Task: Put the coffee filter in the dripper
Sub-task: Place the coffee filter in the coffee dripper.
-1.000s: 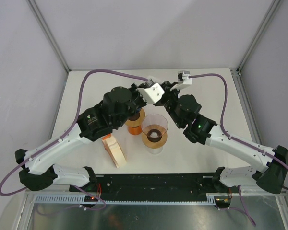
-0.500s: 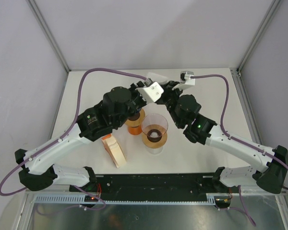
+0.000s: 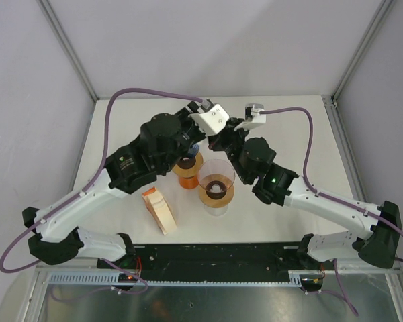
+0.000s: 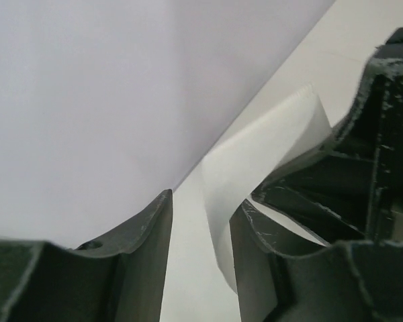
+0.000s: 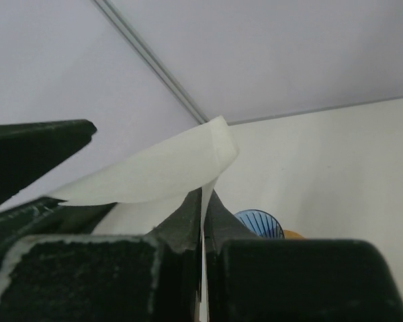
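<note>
The white coffee filter (image 5: 154, 171) hangs in the air between the two grippers, above the back of the table. My right gripper (image 5: 203, 213) is shut on its lower edge, and the paper curls over to the left. In the left wrist view the coffee filter (image 4: 255, 161) runs between the fingers of my left gripper (image 4: 201, 268), which stands open, with the sheet close to the right finger (image 4: 255, 261). The blue ribbed dripper (image 5: 258, 225) shows just beyond the right fingers. From above it is almost hidden under the left arm, on an orange cup (image 3: 188, 168).
A clear glass vessel with an orange ring (image 3: 216, 182) stands right of the orange cup. An orange holder of filters (image 3: 159, 211) lies nearer the front. Both arms crowd the middle back of the white table (image 3: 295, 141). Walls close in the back and sides.
The left gripper has opened off the filter while the right gripper has shut on it. Both wrists have shifted slightly to the left.
</note>
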`<state>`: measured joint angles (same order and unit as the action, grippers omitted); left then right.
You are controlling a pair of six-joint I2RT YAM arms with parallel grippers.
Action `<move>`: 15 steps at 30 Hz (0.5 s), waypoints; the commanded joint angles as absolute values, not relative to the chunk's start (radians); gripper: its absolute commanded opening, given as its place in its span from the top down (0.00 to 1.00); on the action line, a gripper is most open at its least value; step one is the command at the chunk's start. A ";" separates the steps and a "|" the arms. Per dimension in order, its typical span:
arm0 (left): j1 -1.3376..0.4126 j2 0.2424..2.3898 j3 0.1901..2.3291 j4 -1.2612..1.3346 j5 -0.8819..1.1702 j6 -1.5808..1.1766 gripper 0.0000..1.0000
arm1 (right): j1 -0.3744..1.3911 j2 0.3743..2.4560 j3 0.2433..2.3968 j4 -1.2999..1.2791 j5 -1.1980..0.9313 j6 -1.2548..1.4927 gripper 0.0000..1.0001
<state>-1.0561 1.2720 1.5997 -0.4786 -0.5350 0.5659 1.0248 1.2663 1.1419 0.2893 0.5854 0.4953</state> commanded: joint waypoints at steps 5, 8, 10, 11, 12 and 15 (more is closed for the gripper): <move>-1.054 1.255 1.581 -0.438 -0.537 0.614 0.60 | 1.029 1.242 1.144 0.308 0.594 0.487 1.00; -1.054 1.257 1.561 -0.438 -0.531 0.618 0.76 | 1.029 1.231 1.144 0.298 0.594 0.482 1.00; -1.053 1.253 1.561 -0.438 -0.530 0.620 0.91 | 1.027 1.220 1.144 0.282 0.598 0.481 1.00; -1.053 1.249 1.563 -0.438 -0.536 0.621 0.95 | 1.024 1.215 1.144 0.272 0.603 0.481 1.00; -1.052 1.247 1.568 -0.437 -0.544 0.627 0.98 | 1.021 1.207 1.143 0.254 0.607 0.483 1.00; -1.043 1.243 1.588 -0.436 -0.576 0.645 1.00 | 1.012 1.181 1.130 0.223 0.634 0.478 1.00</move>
<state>-1.0542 1.2694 1.5585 -0.4683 -0.5411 0.6147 1.0237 1.2419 1.1408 0.2501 0.5838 0.4946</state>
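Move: Just ahead and to the right of the left hand, about 3 cm each way and a centimetre lower, is the middle of the coffee filter; from the right hand, which already pinches it, that middle is some 3 cm ahead, 2 cm left and 2 cm above. From the left hand, the blue dripper stands about 9 cm ahead, 8 cm left and 25 cm below, the pink dripper 1 cm back, 3 cm right and 26 cm below, and the filter packet 3 cm back, 17 cm left and 40 cm below. Closing its half-open fingers to shut, the left hand takes the filter's near edge between its tips; it first lifts by barely a centimetre, then sinks about 2 cm as the fingers come together, rolling only slightly. The right hand keeps its shut pinch on the paper and holds nearly still. ##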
